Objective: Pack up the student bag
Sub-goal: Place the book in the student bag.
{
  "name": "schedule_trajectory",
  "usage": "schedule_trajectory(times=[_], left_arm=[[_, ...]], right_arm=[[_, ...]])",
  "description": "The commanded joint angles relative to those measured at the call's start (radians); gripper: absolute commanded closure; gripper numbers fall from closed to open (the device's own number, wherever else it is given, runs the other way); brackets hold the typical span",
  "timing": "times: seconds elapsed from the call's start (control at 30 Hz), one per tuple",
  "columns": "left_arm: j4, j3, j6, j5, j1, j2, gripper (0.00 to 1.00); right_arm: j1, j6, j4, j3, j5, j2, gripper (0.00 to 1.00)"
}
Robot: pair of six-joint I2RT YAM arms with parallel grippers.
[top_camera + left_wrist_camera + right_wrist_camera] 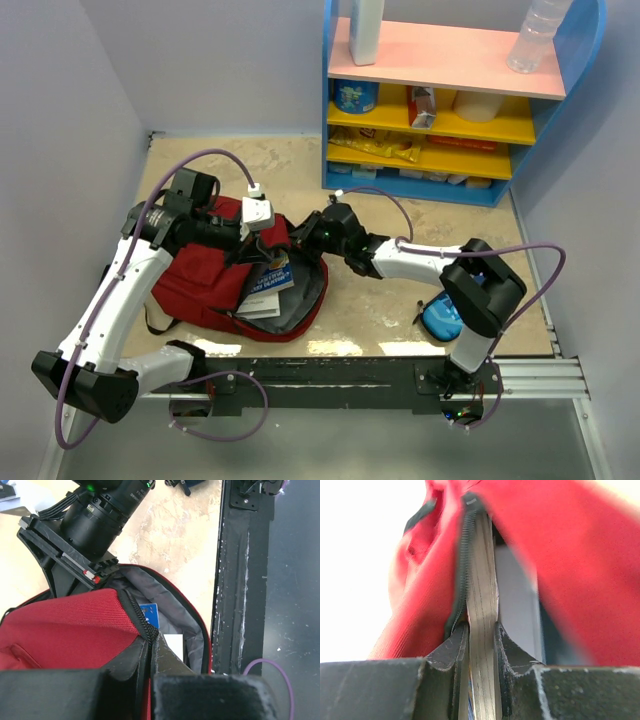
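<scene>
The student bag (200, 275) lies at the left of the table, dark red, its grey-lined mouth (187, 625) open toward the right. My left gripper (150, 640) is shut on the bag's black zipper edge (137, 612), holding the upper flap. My right gripper (481, 627) is shut on a book (482, 580), whose page edge shows between the fingers. Red fabric surrounds the book on both sides. From above, the right gripper (298, 240) sits at the bag's mouth, just right of the left gripper (247, 247). Blue and white books (266, 287) show inside the opening.
A small blue zip pouch (440, 318) lies near the right arm's base. A blue and yellow shelf unit (430, 110) with groceries and bottles stands at the back right. The black mounting rail (350, 372) runs along the near edge. Walls close in left and right.
</scene>
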Motion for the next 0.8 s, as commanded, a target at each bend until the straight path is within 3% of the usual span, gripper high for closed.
schedule_trajectory(times=[0.0,0.33,0.37,0.47,0.57,0.67,0.77], left_arm=[[0.038,0.052,0.009,0.088,-0.015,-0.024,1.00],[0.040,0.049,0.020,0.073,-0.015,-0.015,1.00],[0.040,0.049,0.021,0.070,-0.015,-0.015,1.00],[0.041,0.049,0.023,0.061,-0.015,-0.014,1.00],[0.041,0.050,0.023,0.056,-0.015,-0.011,1.00],[0.041,0.047,0.024,0.047,-0.015,-0.012,1.00],[0.040,0.042,0.026,0.042,-0.015,-0.014,1.00]], right_arm=[[-0.002,0.002,0.093,0.050,0.195,-0.017,1.00],[0.128,-0.090,-0.020,0.131,0.134,0.026,0.98],[0.136,-0.119,-0.046,0.142,0.110,0.024,0.82],[0.145,-0.188,-0.176,0.188,0.095,0.008,0.59],[0.138,-0.236,-0.288,0.198,0.124,-0.028,0.43],[0.107,-0.250,-0.298,0.143,0.116,-0.066,0.43],[0.092,-0.288,-0.307,0.099,0.130,-0.137,0.53]])
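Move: The right hand already has the book pinched by its edge at the bag's mouth. The middle of the open pocket lies about 9 cm back from it, 2 cm left and 8 cm below. The white book in the pocket is some 13 cm back and 7 cm left, and the red flap edge is roughly 10 cm back, 5 cm left and higher. From the left hand the pocket's middle is some 6 cm right, 2 cm ahead and 20 cm below. Still pinching the book, the right hand carries it left and then back as well, about 5 cm in all, farther into the pocket. While still travelling back and left, the fingers open to around half and let go; the hand rolls some 10 degrees and slides about 2 cm back to the right. The left hand stays put, keeping the flap's zipper edge pinched. ##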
